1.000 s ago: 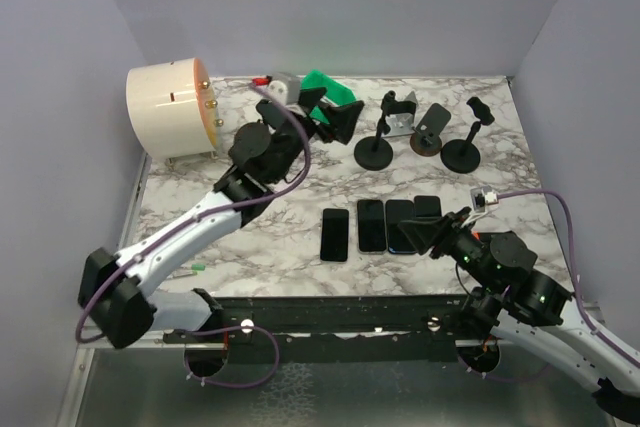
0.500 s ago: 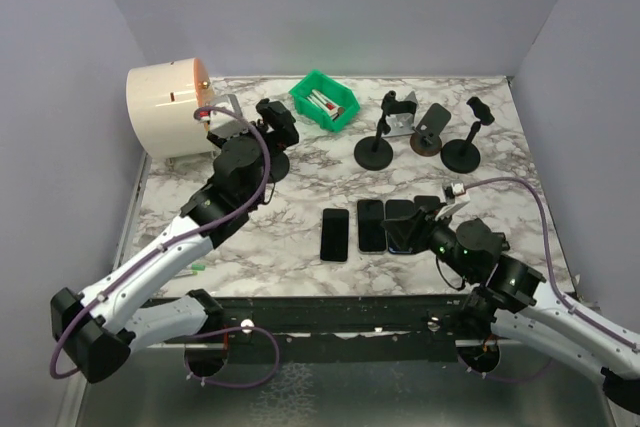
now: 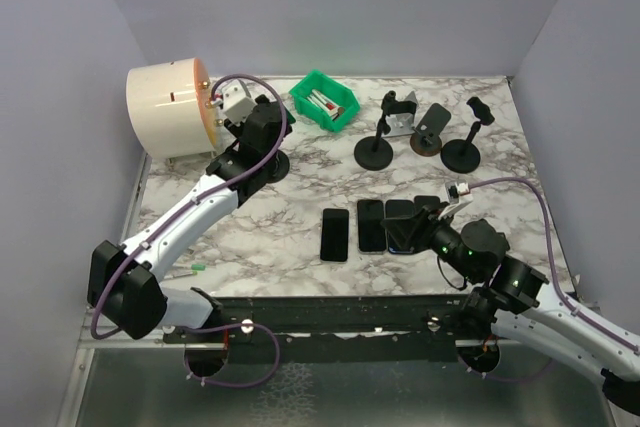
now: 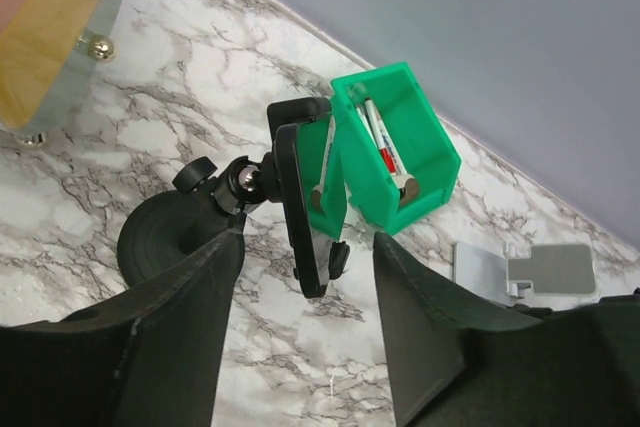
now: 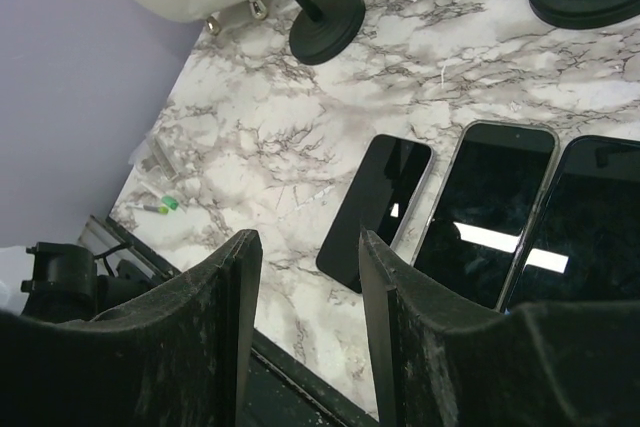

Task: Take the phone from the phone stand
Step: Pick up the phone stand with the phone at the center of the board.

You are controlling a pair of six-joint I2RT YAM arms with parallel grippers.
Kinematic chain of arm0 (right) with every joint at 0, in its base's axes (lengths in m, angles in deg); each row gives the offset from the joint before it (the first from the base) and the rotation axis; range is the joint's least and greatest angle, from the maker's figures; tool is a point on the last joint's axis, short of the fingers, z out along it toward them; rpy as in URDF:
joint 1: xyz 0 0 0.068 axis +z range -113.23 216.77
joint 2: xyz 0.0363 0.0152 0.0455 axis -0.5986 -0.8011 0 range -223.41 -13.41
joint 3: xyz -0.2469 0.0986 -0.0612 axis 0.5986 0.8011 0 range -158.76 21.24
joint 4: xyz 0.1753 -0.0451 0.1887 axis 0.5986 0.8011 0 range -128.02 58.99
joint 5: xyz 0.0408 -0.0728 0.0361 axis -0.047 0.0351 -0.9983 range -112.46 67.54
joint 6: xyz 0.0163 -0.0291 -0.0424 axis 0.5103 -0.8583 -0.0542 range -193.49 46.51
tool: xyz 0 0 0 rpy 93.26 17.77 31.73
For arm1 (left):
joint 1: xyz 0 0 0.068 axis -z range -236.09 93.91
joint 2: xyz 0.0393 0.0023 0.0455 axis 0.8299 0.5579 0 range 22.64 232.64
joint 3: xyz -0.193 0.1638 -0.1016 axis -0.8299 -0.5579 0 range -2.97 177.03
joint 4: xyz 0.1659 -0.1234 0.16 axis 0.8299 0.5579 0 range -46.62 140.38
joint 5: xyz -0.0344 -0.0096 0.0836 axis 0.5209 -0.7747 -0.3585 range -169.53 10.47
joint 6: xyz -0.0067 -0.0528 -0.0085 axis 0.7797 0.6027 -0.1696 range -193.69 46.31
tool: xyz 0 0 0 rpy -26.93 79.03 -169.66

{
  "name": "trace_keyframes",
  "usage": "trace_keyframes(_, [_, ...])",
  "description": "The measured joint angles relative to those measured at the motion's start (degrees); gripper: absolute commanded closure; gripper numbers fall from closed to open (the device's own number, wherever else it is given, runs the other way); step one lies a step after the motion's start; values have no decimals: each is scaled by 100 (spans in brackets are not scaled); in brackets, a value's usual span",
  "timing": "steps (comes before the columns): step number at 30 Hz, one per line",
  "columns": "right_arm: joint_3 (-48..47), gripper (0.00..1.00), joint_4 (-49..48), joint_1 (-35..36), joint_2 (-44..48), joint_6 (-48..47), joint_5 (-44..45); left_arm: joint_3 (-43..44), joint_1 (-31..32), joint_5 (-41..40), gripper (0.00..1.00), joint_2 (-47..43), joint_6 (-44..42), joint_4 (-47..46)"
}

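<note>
In the left wrist view the phone [image 4: 303, 209] shows edge-on, dark and slim, clamped upright in the black phone stand [image 4: 165, 237] with its round base on the marble. My left gripper [image 4: 310, 247] is open, and the phone's lower end lies between its fingers with a gap on each side. From above, the left gripper [image 3: 262, 127] covers the phone, and only the stand's base [image 3: 274, 165] shows. My right gripper [image 3: 415, 230] hovers open and empty over phones lying flat near the front edge.
A green bin [image 4: 395, 142] with pens stands right behind the clamped phone. A white drum [image 3: 165, 109] sits at the back left. Three more stands [image 3: 375, 147] [image 3: 430, 137] [image 3: 462, 152] stand at the back right. Several phones [image 3: 335, 234] lie flat in a row.
My left arm has swung left from the green bin to the stand, and its fingers have narrowed around the phone. The right arm shifted slightly left.
</note>
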Motion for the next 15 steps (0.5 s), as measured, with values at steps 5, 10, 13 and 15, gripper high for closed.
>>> trace_keyframes(5, [0, 52, 0, 0, 37, 9, 2, 46, -133, 170, 61, 203, -55, -24])
trace_keyframes(10, [0, 52, 7, 0, 66, 11, 4, 144, -249, 240, 67, 313, -190, -94])
trace_keyframes(13, [0, 52, 9, 0, 96, 9, 7, 149, -310, 317, 77, 354, -223, -149])
trace_keyframes(15, [0, 52, 17, 0, 129, 9, 7, 149, -337, 378, 81, 367, -260, -170])
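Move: Ahead of the left hand by about 4 cm, at its own height, the phone on its stand faces it edge-on between the open fingers. The stand's round base is on the table some 20 cm below and about 3 cm left of the hand, 2 cm ahead. From the same hand, the green pen box sits roughly 20 cm farther out and 13 cm right, the white drum 26 cm left and 11 cm ahead. For the right hand the phone is about 25 cm ahead, 30 cm left. Easing forward about 2 cm and sinking roughly 1 cm, the left hand brings its fingertips farther over the phone's near end while the fingers narrow from a bit over half open to about a quarter, one on either face. They end close against the phone, though firm contact can't be seen; the wrist barely turns. ##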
